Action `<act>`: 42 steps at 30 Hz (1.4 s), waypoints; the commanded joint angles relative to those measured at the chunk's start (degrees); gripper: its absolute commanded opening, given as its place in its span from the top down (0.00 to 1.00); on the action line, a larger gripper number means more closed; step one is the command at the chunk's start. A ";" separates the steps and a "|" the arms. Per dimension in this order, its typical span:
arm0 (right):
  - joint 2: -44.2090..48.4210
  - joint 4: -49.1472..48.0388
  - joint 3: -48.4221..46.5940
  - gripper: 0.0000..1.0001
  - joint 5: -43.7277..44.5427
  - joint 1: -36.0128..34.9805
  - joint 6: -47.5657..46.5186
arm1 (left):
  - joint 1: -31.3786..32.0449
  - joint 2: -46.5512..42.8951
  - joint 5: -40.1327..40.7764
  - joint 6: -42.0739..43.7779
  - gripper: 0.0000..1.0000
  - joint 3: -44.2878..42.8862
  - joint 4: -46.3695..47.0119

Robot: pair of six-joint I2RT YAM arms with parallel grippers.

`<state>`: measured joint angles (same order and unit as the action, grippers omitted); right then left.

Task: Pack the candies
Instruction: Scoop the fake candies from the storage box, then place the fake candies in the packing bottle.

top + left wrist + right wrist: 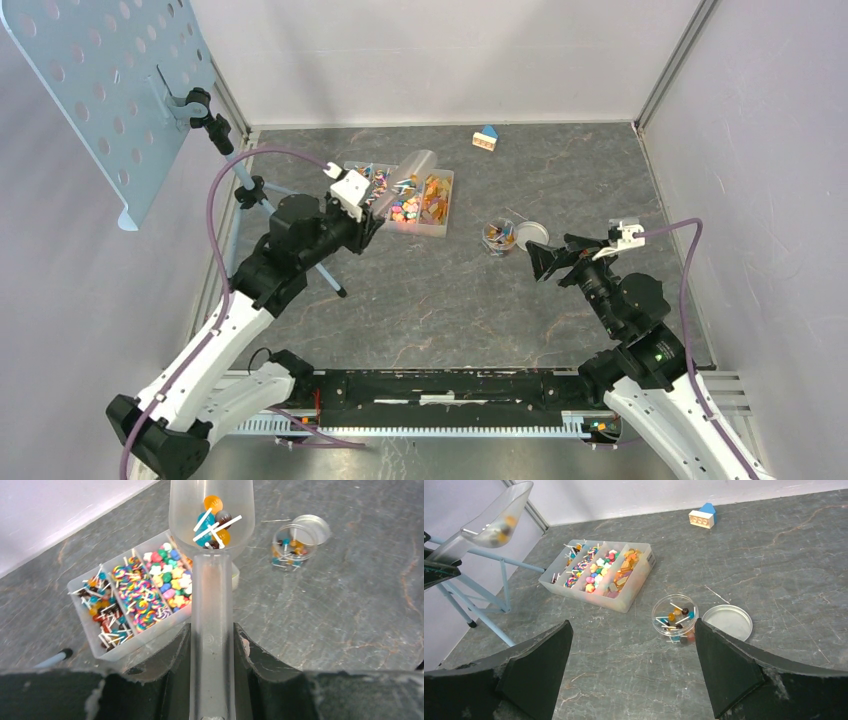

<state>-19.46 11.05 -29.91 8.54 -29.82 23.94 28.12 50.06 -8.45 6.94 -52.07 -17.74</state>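
Observation:
My left gripper [365, 215] [212, 645] is shut on the handle of a clear plastic scoop [211, 605] [410, 170]. The scoop's bowl holds a few small stick candies [214, 522] and hangs above the table beside the clear divided tray [80, 587] [440, 228], which holds many mixed-colour candies [150, 587] [596, 572]. A small clear jar [499, 237] [674, 617] holds several stick candies; its lid [531, 236] [727, 621] lies beside it. My right gripper [548, 258] [634, 665] is open and empty, just near of the jar.
A blue-roofed toy house [486, 138] [702, 516] sits at the back. A tripod [300, 250] with a perforated panel [100, 80] stands at the left, its legs under my left arm. Walls close in the left, back and right.

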 commanded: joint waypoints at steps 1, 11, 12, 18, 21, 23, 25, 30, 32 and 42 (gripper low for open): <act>-0.59 -1.36 -1.25 0.02 1.95 0.24 -0.57 | 6.21 1.44 4.05 0.69 0.98 -3.38 1.03; -3.80 -2.29 -1.60 0.02 1.43 0.23 -1.25 | 21.52 6.64 8.27 -3.81 0.98 -1.16 5.57; -3.95 -2.57 -1.47 0.02 1.20 0.21 -1.20 | 22.60 7.31 9.55 -4.07 0.98 -1.27 5.98; -5.77 -6.45 0.09 0.06 -2.18 0.21 -1.11 | 28.46 12.40 10.49 -5.26 0.98 -1.58 10.23; -8.23 -8.92 0.70 0.14 -5.42 0.21 -1.26 | 29.61 15.58 10.17 -5.88 0.98 -2.15 10.84; -10.46 -10.57 0.91 0.23 -7.11 0.22 -1.35 | 30.08 16.76 9.90 -6.05 0.98 -2.15 11.53; -12.63 -12.39 0.98 0.35 -8.28 0.25 -1.31 | 30.33 17.71 10.35 -6.26 0.98 -2.13 11.98; -16.22 -18.05 1.88 0.69 -9.76 0.25 -0.36 | 30.36 19.63 10.56 -6.41 0.98 -2.84 12.22; -17.53 -20.43 2.59 0.79 -10.09 0.21 0.19 | 30.41 20.75 11.30 -6.41 0.98 -3.49 11.70; -26.60 -26.99 3.78 1.00 -12.21 0.21 0.23 | 30.22 26.74 13.21 -6.41 0.98 -8.26 9.51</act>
<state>-43.77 -10.35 -27.09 -2.72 -29.82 24.21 58.26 75.05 3.05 2.31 -56.07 -10.39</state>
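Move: The scoop in the left hand is already loaded with candies. The round storage box it is bound for lies about 25 cm to that hand's right, some 8 cm ahead and 24 cm below. From the same hand the divided candy tray is roughly 15 cm straight ahead, and the lid is 32 cm right and 8 cm ahead, both on the table. From the right hand the round storage box is about 14 cm ahead, 4 cm left and 22 cm below. The left hand keeps its grip on the scoop handle and carries the load away from the tray towards the round storage box, some 16 cm right with about 5 cm net back, and sinks about 9 cm, mostly in the later part, while the wrist swings nearly 20 degrees clockwise and tips the scoop slightly down. The empty right hand dips a little, then comes in left, forward and down to meet the scoop, turning slightly counter-clockwise and shutting its wide-open fingers completely on nothing, its tips ending close by the scoop; whether they touch can't be seen. ##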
